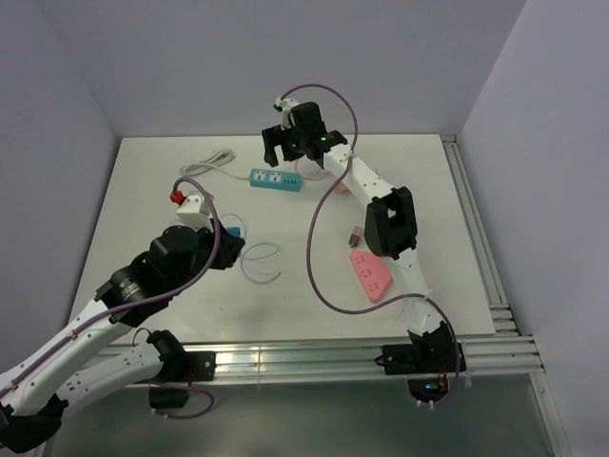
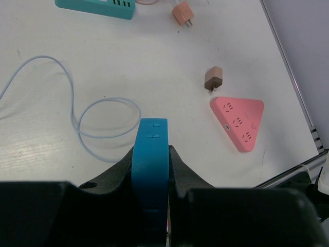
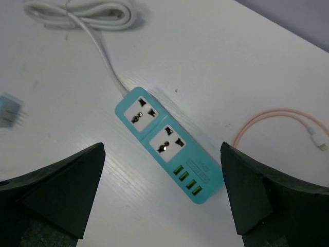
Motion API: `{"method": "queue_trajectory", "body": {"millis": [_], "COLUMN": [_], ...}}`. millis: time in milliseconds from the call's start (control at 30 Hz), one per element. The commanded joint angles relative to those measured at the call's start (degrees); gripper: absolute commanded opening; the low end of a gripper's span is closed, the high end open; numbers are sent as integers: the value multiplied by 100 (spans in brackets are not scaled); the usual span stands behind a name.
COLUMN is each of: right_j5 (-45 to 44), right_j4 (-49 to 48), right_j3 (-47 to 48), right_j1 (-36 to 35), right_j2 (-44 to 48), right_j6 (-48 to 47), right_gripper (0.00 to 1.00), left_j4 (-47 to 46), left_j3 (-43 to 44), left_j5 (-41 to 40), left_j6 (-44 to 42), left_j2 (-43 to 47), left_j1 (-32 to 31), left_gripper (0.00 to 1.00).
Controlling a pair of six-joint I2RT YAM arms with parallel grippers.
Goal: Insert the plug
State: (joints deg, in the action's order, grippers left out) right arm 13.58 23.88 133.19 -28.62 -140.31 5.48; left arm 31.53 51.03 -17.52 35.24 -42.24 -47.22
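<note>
My left gripper (image 2: 150, 150) is shut on a blue plug (image 2: 149, 170), which stands between its black fingers and points away over the table. In the top view the left gripper (image 1: 226, 238) sits at the table's left middle, with a bit of the blue plug (image 1: 234, 231) showing. The teal power strip (image 1: 276, 179) lies flat at the back centre. It has two sockets and a row of green USB ports (image 3: 169, 144). My right gripper (image 3: 163, 154) hangs open directly above the strip with nothing between its fingers, as the top view also shows (image 1: 286, 152).
A pink triangular socket block (image 2: 239, 121) and a brown adapter (image 2: 213, 78) lie to the right. A peach plug (image 2: 182, 13) lies near the strip. A thin pale cable loop (image 2: 87, 118) lies ahead of the left gripper. The strip's white cord (image 3: 82, 10) is coiled at the back left.
</note>
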Motion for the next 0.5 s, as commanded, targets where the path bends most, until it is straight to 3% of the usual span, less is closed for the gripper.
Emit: {"method": "queue_trajectory", "body": {"millis": [0, 167, 333, 467], "right_j5": [143, 356, -425, -470], "right_j4": [924, 1330, 1470, 1498], "right_j3": [243, 147, 216, 524], "right_j1": [32, 23, -117, -126], "right_j2": [21, -58, -399, -594], "right_j6": [-1592, -2445, -3017, -3123], "right_gripper": [100, 100, 100, 100], "left_j4": [-402, -507, -507, -551], "left_j3": [-57, -137, -128, -163], "left_j5": [213, 249, 196, 126], "left_j6": [88, 114, 70, 35], "left_j2": [58, 128, 225, 304], "left_j1": [11, 3, 3, 3], "left_gripper": [0, 0, 0, 0]}}
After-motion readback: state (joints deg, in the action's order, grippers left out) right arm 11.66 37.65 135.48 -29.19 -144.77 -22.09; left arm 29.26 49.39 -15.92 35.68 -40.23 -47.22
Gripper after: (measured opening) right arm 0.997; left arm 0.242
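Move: The teal power strip, for which the open right hand is heading, has its middle about 3 cm ahead of that hand, 2 cm left and roughly 12 cm below. At table level, the pink cable loop is some 8 cm ahead and 9 cm right, and the pink charger 2 cm ahead and 18 cm right. The white cable coil is 8 cm ahead and 23 cm left. From the left hand, the strip is some 37 cm ahead, 4 cm right and 23 cm down. Downwards above all, the right hand sinks about 7 cm towards the power strip, easing some 3 cm right and 2 cm back so that it comes over the USB end. Meanwhile the wrist rolls its left side down about 25 degrees and turns some 15 degrees counter-clockwise, aiming the still wide-open fingers more steeply at the strip. The left hand stays put, keeping its grip on the blue plug. ##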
